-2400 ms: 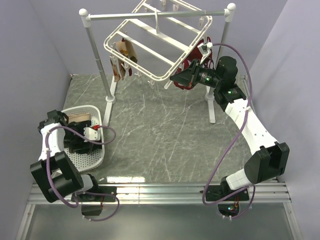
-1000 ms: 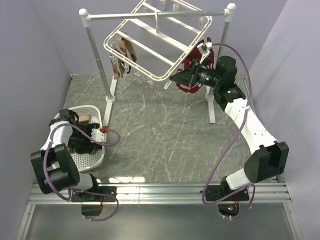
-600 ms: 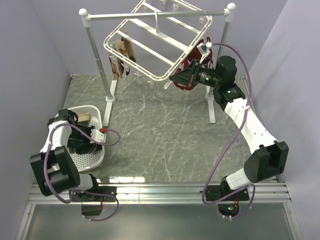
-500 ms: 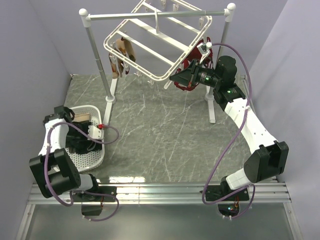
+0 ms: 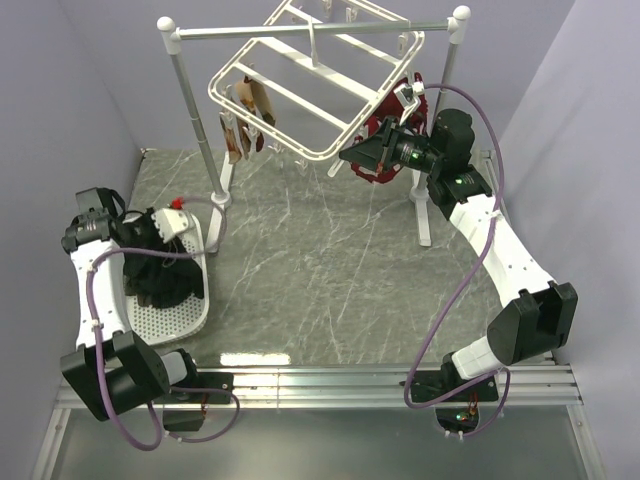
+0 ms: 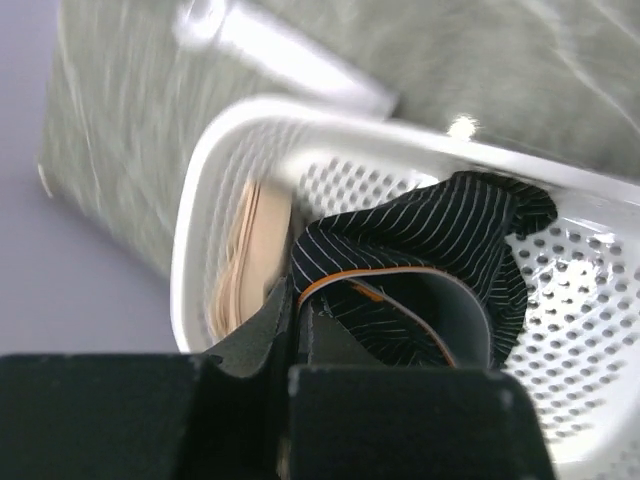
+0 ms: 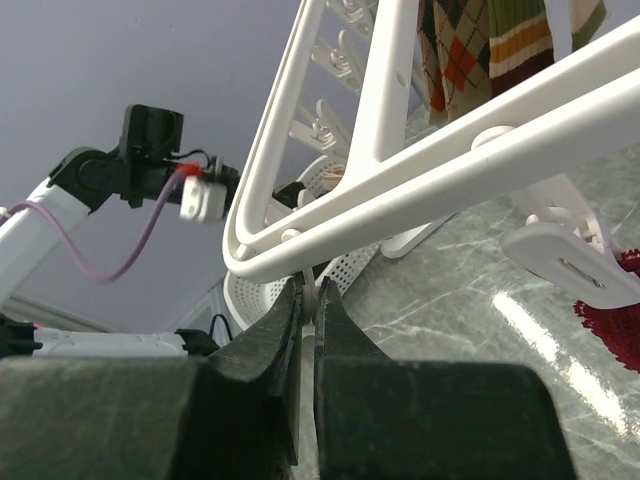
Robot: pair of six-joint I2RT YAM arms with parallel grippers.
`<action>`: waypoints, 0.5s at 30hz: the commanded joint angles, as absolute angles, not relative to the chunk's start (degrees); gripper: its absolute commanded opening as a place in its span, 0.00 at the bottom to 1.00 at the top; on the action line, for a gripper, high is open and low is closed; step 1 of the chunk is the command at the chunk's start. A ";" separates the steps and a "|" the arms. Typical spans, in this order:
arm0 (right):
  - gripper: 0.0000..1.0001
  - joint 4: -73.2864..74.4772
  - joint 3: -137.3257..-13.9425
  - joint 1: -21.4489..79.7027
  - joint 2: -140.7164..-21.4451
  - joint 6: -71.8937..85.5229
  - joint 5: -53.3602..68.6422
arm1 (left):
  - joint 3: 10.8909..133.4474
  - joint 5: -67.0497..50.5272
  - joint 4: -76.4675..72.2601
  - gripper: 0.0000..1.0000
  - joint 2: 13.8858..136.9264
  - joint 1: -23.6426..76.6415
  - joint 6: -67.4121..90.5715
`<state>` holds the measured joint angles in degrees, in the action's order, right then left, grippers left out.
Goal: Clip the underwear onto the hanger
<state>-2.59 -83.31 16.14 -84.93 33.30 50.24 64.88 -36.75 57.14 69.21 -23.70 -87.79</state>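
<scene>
The black pinstriped underwear (image 6: 430,240) with an orange-edged waistband hangs limp from my left gripper (image 6: 297,300), which is shut on its waistband. In the top view the left gripper (image 5: 150,228) holds the underwear (image 5: 160,275) just above the white basket (image 5: 190,315). The white hanger (image 5: 310,90) hangs tilted from the rail. My right gripper (image 5: 345,155) is under its near corner. In the right wrist view the right gripper (image 7: 308,290) is shut on a small white clip (image 7: 311,278) dangling from the hanger's frame (image 7: 400,190).
A white two-post rail stand (image 5: 185,100) carries the hanger. A tan-and-red argyle garment (image 5: 245,120) hangs at the hanger's left, a dark red bra (image 5: 385,135) at its right behind my right gripper. A tan item (image 6: 245,260) lies in the basket (image 6: 195,200).
My left arm has risen out of the basket and swung back left, lifting the black underwear with it. My right arm has stayed at the hanger's corner.
</scene>
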 commanded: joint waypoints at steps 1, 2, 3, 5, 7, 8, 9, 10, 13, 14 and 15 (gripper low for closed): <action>0.00 -2.99 -86.05 16.00 -85.52 33.05 50.10 | 64.68 -25.97 45.18 0.00 69.25 -24.43 -57.12; 0.00 -3.08 -86.04 15.91 -85.60 33.05 50.10 | 65.12 -23.93 45.18 0.00 69.87 -25.56 -54.17; 0.00 -3.08 -85.96 15.91 -85.52 33.13 50.10 | 65.39 -21.82 44.48 0.00 70.40 -26.10 -50.57; 0.00 -3.16 -85.87 16.00 -85.61 33.31 50.10 | 65.57 -15.77 44.73 0.00 71.63 -26.89 -40.20; 0.00 -3.08 -85.96 16.00 -85.61 33.31 50.10 | 64.52 -10.84 43.25 0.00 71.89 -27.25 -28.47; 0.00 -2.99 -86.04 16.00 -85.78 33.22 50.10 | 63.73 -8.72 42.81 0.00 71.63 -27.33 -24.65; 0.00 -2.73 -86.22 16.00 -85.78 33.14 50.10 | 63.11 -7.66 42.89 0.00 71.54 -27.42 -21.56; 0.00 -2.72 -86.31 15.91 -85.96 33.05 50.18 | 61.63 -8.26 43.50 0.00 71.11 -27.33 -17.53; 0.00 -2.64 -86.48 16.00 -86.31 33.05 50.19 | 56.53 -11.07 41.85 0.00 70.23 -25.76 -11.54; 0.00 -2.64 -86.48 15.91 -86.48 33.05 50.19 | 55.21 -11.25 40.27 0.00 70.22 -23.92 -10.73; 0.00 -2.72 -86.40 15.91 -86.57 33.05 50.19 | 54.85 -10.12 39.99 0.00 70.75 -22.86 -9.94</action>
<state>-2.44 -83.77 16.14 -85.76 33.36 50.68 57.12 -12.08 42.70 71.64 -25.78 -21.67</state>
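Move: The black striped underwear already hangs from the left gripper over the basket, whose middle lies about 4 cm left of this hand, 3 cm back and some 16 cm below. The beige underwear in the basket is roughly 6 cm ahead, 5 cm left and 16 cm down; the rack's left foot bar is about 12 cm ahead, 11 cm right and 18 cm down. From the right hand, the basket's middle lies some 45 cm left, 9 cm back and 37 cm lower. Bring the left gripper about 7 cm to the left across the basket, still pinching the black underwear by its orange-trimmed edge, while the wrist turns some 65 degrees counter-clockwise. As that swing ends, sink about 6 cm towards the basket, drawing slightly back and a little right. Keep the right gripper still on the clip at the hanger's near corner. ##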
